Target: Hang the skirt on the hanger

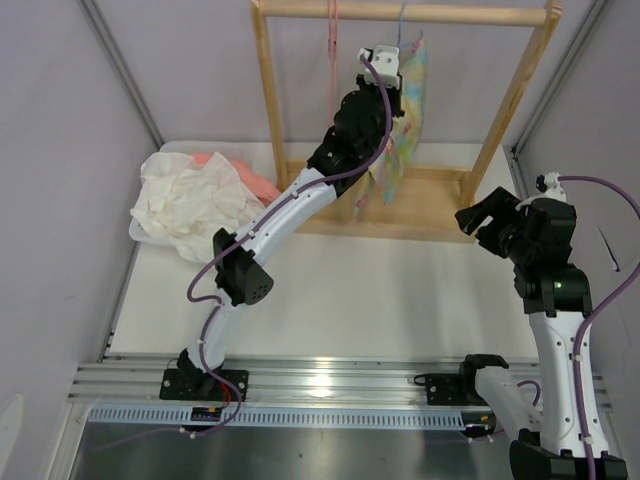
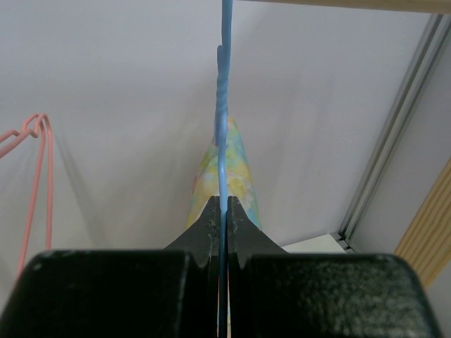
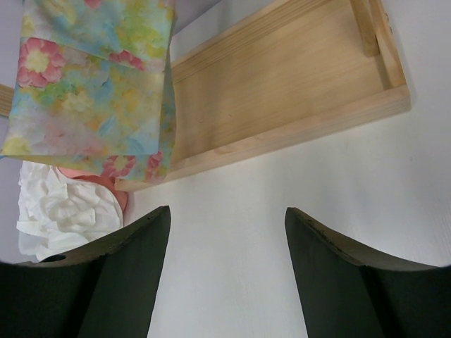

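Observation:
The skirt [image 1: 408, 110], pastel yellow and blue with pink flowers, hangs from the light blue hanger [image 1: 402, 25] on the wooden rack's top rail. My left gripper [image 1: 392, 62] is raised beside it and is shut on the hanger's wire [image 2: 224, 148], which runs up between the fingertips; the skirt [image 2: 236, 172] shows just behind. My right gripper [image 1: 482, 222] is open and empty, well above the table by the rack's base. In the right wrist view [image 3: 227, 218] the skirt's hem [image 3: 99, 84] hangs at upper left.
The wooden rack [image 1: 535, 70] stands at the back with its flat base [image 3: 282, 98] on the table. A pink hanger [image 1: 332, 35] hangs left of the blue one and shows in the left wrist view [image 2: 39, 183]. A white cloth [image 1: 190, 205] and salmon garment [image 1: 250, 180] lie at the left.

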You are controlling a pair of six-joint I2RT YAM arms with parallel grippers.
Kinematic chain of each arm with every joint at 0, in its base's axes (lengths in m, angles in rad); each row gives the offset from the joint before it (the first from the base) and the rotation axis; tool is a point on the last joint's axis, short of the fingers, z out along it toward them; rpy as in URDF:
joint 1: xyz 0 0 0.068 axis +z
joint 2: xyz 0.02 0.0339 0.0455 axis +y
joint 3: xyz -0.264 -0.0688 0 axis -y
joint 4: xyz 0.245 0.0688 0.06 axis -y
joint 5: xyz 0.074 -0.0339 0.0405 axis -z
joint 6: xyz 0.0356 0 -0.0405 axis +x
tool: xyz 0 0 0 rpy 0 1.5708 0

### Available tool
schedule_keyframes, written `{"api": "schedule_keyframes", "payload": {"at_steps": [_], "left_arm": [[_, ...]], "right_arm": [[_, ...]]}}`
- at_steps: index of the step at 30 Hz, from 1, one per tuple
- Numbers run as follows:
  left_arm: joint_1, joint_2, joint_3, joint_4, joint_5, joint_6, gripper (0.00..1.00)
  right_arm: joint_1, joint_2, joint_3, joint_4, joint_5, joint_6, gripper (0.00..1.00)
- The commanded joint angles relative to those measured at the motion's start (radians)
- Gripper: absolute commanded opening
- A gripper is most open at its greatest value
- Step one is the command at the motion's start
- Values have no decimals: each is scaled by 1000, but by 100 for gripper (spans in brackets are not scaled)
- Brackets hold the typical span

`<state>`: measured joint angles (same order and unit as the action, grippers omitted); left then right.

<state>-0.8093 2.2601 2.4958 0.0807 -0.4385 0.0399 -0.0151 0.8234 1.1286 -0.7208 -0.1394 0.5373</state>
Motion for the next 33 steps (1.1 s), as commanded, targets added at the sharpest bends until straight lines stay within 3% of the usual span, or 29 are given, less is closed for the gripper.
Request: {"api": "schedule_keyframes", "payload": {"at_steps": [1, 5, 9, 12, 33], "left_arm": [[-10, -48, 5, 37, 59, -32, 0], [-21, -82, -35, 42, 83, -26, 5], [-28, -123, -77, 54, 92, -20, 32], [-30, -168, -132, 76, 99, -15, 43], [-83, -658, -621, 111, 199, 37, 59]], "right_arm": [[-3, -12, -1, 38, -12, -17, 73], [-3, -7, -10, 44, -6, -16, 73], [-3, -3, -16, 55, -5, -16, 74], [-3, 2, -18, 64, -3, -16, 74], [-2, 68, 13, 168, -2, -32, 75]]}}
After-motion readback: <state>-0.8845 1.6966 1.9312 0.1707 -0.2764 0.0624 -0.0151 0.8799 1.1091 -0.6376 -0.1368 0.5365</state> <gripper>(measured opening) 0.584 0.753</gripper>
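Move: The blue hanger's hook is already over the wooden rod, roughly 12 cm above the left hand, 5 cm ahead and 2 cm to its right; the shut fingers still grip the hanger's wire. The skirt hangs beyond, about 10 cm ahead, 4 cm right and 15 cm lower. The pink hanger is 12 cm left, 5 cm ahead and slightly higher. From the right hand the hook is some 27 cm ahead, 15 cm left and 27 cm up. Easing about 1.5 cm to the right first, the left hand opens its fingers past half and lets go of the blue hanger's wire. It then draws back some 13 cm, away from the rod and skirt, while rising 8 cm and veering left, its wrist turning about 15 degrees clockwise and tipping slightly up. The open right hand creeps 2 cm forward. ##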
